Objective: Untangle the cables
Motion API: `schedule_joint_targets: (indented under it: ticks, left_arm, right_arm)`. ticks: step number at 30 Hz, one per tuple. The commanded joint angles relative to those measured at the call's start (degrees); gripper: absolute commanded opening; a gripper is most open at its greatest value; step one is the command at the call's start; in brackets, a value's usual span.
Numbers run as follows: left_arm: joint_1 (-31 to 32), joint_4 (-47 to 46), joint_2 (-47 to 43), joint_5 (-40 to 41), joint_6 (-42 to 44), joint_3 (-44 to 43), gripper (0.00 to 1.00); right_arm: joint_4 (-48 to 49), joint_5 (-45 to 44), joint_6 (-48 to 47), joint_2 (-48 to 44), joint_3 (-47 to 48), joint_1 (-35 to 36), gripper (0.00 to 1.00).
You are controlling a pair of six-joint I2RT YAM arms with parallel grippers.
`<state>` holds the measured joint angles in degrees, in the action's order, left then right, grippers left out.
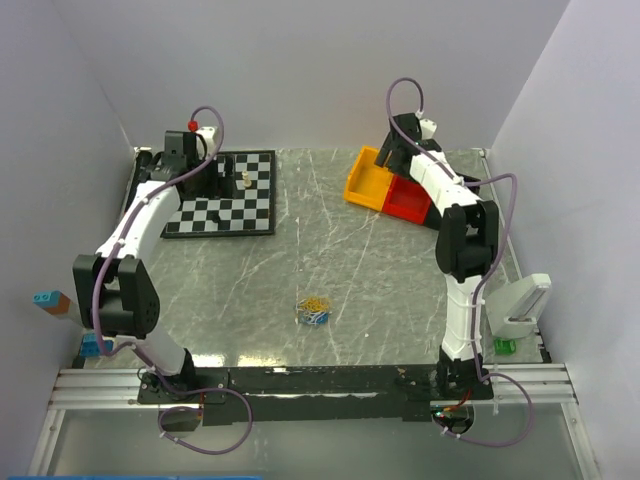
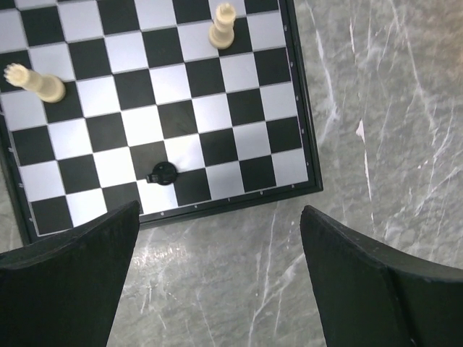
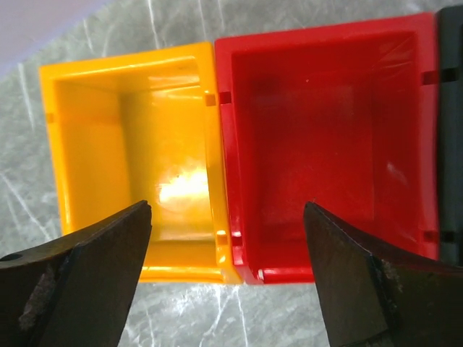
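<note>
The cables (image 1: 314,310) lie as one small bunch of thin yellow, white and blue loops on the grey marble table, near its front middle. They show only in the top view. My left gripper (image 1: 213,172) hangs far from them at the back left, over the chessboard; its jaws (image 2: 221,217) stand open with nothing between them. My right gripper (image 1: 389,152) is at the back right above the bins, its jaws (image 3: 228,213) also open and holding nothing.
A chessboard (image 1: 232,206) with two cream pieces (image 2: 223,27) and a black piece (image 2: 162,173) lies at the back left. A yellow bin (image 3: 130,144) and a red bin (image 3: 325,137) sit side by side at the back right. Blue blocks (image 1: 46,298) and a green block (image 1: 505,345) are at the table's sides.
</note>
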<state>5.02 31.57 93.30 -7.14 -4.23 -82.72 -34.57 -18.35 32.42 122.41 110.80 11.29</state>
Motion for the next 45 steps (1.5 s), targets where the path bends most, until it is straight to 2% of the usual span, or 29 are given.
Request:
schedule_joint_targets:
  ticks: [1,4,8,13,16,25,32,37,45]
  left_arm:
    - [0.08,2.88,1.36,-2.18,0.36,-2.28,0.97]
    - [0.08,2.09,1.1,-2.09,0.45,-1.66,0.96]
    - [0.08,2.97,1.54,-2.88,-0.34,-2.71,0.96]
    - [0.08,5.34,1.1,-3.23,-0.96,-4.29,0.97]
    - [0.08,5.52,-0.22,-2.89,-0.87,-3.33,0.98]
    - [0.34,5.87,-5.22,-0.86,0.1,1.32,0.99]
    - [2.28,5.08,-10.06,0.1,0.97,6.42,0.99]
    - [4.47,3.67,-13.57,0.89,2.73,11.25,0.97]
    - [7.81,3.67,-16.56,0.11,5.01,14.95,0.97]
  right_arm:
    - [0.2,1.2,0.54,3.0,3.71,-0.39,0.88]
    - [-1.64,2.79,0.18,5.46,5.99,-0.3,0.75]
    - [-5.59,4.2,0.35,8.54,8.64,-0.13,0.52]
    - [-3.32,6.05,0.97,4.78,0.83,1.45,0.28]
    - [-3.05,5.17,1.15,2.23,-4.79,3.65,0.18]
    - [1.87,3.23,5.89,-12.09,-29.13,14.19,0.11]
    - [4.94,3.66,11.07,-22.03,-43.2,22.89,0.05]
    - [5.04,3.15,13.54,-24.32,-45.41,27.81,0.04]
    - [6.71,3.32,15.74,-22.57,-40.59,31.16,0.03]
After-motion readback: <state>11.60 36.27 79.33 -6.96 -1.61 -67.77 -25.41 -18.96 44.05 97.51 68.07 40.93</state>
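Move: The wall shared by the yellow and red bins is just under the right hand, its middle about 4 cm ahead, 1 cm left and 6 cm below. The yellow bin lies around 7 cm ahead and 7 left, the red 1 ahead and 5 right, and the cables some 36 back and 24 left. From the left hand, the cables are roughly 27 cm back and 26 right, 18 below; that wall is about 13 ahead and 49 right. Downward first, the right hand sinks about 5 cm with its fingers astride the yellow-red wall and closes them to pinch it. Keeping that grip, it drags the bins level, some 23 cm back and 16 left towards the cables, turning counter-clockwise about 20 degrees. The left hand, open and empty, dips slightly, then draws back about 9 cm and a little right towards the cables. ##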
